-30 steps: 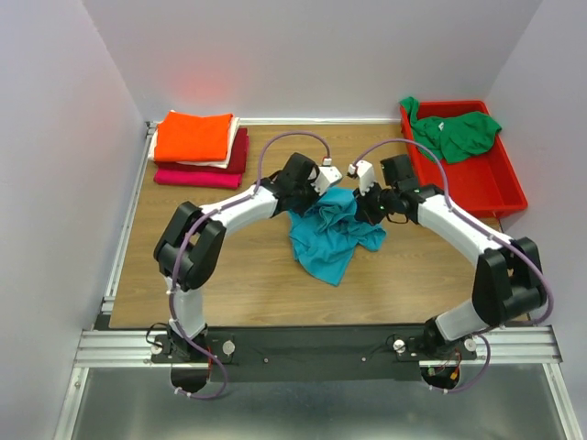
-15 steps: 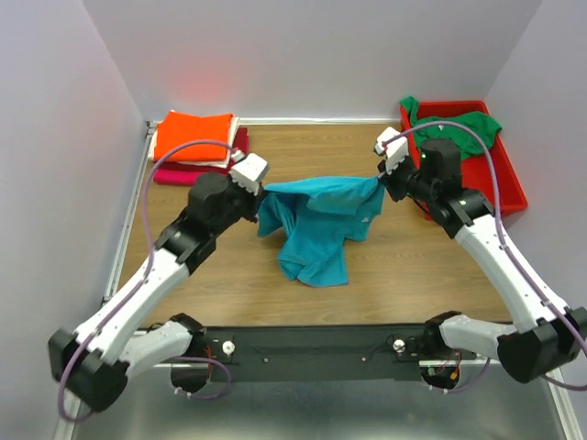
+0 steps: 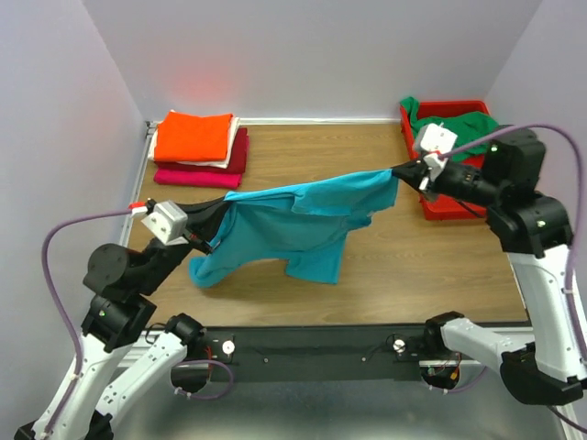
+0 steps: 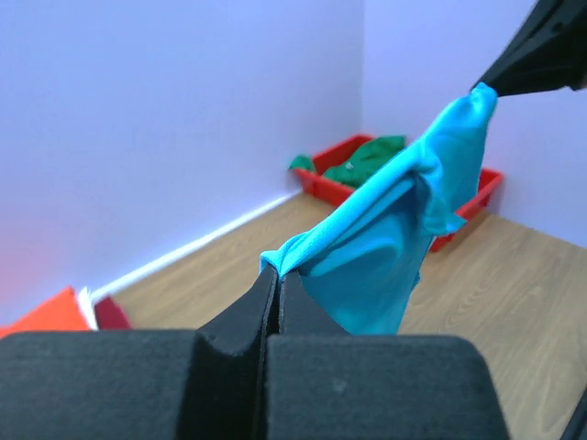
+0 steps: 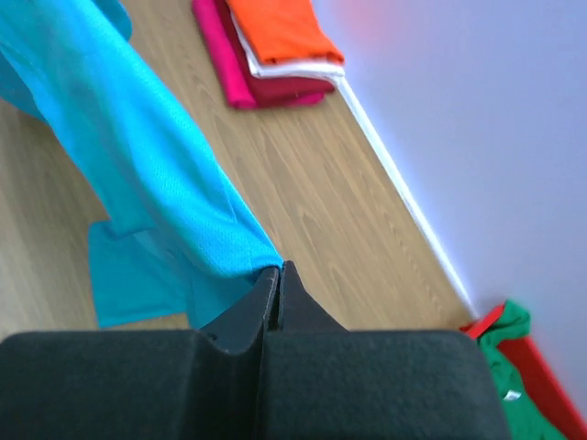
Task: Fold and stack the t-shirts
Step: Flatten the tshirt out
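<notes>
A teal t-shirt (image 3: 293, 218) hangs stretched in the air above the table, between my two grippers. My left gripper (image 3: 218, 207) is shut on the shirt's left end (image 4: 284, 259). At the right, my right gripper (image 3: 400, 171) is shut on the other end (image 5: 261, 259). The rest of the teal cloth (image 5: 138, 183) droops below the taut top edge. A folded stack of t-shirts (image 3: 197, 147), orange on top over white, dark red and magenta, lies at the far left corner (image 5: 275, 46). A green t-shirt (image 3: 456, 131) lies crumpled in the bin (image 4: 362, 160).
A red plastic bin (image 3: 491, 188) stands at the far right of the wooden table (image 3: 385, 266), close under my right arm. Pale walls close in the table at the left, back and right. A metal rail (image 3: 321, 346) runs along the near edge.
Both arms have lifted and pulled far apart, the left toward the left, the right toward the bin. The teal t-shirt went from a crumpled heap to a stretched, hanging span.
</notes>
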You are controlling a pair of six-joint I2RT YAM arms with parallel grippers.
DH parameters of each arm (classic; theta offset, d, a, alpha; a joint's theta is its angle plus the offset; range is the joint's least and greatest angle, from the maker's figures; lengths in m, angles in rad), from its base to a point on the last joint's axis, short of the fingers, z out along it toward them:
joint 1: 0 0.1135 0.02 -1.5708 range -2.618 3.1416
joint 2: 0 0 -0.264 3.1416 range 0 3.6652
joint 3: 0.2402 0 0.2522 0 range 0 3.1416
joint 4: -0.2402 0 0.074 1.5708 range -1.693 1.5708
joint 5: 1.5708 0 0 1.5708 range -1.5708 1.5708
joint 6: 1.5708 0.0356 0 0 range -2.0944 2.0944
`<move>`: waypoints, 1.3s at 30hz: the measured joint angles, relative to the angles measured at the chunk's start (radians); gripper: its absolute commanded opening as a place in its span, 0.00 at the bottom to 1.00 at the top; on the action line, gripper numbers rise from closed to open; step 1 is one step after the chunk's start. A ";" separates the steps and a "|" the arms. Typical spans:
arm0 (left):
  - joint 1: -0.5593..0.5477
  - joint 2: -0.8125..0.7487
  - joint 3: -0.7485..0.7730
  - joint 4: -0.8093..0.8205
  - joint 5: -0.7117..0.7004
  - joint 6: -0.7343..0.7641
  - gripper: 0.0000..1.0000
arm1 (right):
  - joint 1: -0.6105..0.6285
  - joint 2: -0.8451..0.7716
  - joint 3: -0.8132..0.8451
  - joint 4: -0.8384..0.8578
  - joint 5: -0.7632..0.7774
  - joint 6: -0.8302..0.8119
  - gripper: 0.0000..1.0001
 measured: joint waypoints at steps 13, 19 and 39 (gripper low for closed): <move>0.001 0.168 0.349 0.031 0.343 -0.028 0.00 | -0.197 0.002 0.444 -0.230 -0.162 -0.035 0.01; 0.002 0.158 0.342 0.091 0.418 -0.084 0.00 | -0.215 0.022 0.542 -0.266 -0.174 -0.035 0.01; 0.272 1.117 0.145 0.254 0.009 -0.306 0.85 | -0.235 0.830 0.018 0.342 0.190 0.276 0.84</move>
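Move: Both hands hold the turquoise t-shirt's upper corners high. Bare table for the left corner lies about 24 cm ahead of the left hand, 5 cm to its right and 38 cm below; the right corner's spot is some 23 cm ahead of the right hand, 6 cm to its left and 37 cm below. The folded stack stands about 34 cm ahead and 11 cm left of the left hand; the red bin, 26 cm ahead and 26 cm right of the right hand. Keeping the t-shirt's corners pinched, both arms first draw it up some 12 cm and back 7 or 8 cm, wrists tipping the fingers upward, then turn back and cast it fast forward and down over the bare table, some 30 cm or more forward and nearly 40 cm down from the top of the swing. The fingers tip steeply downward on the way, and both grippers open late in the swing, the left slightly before the right, letting the corners go while the hands are still sinking and travelling forward. ##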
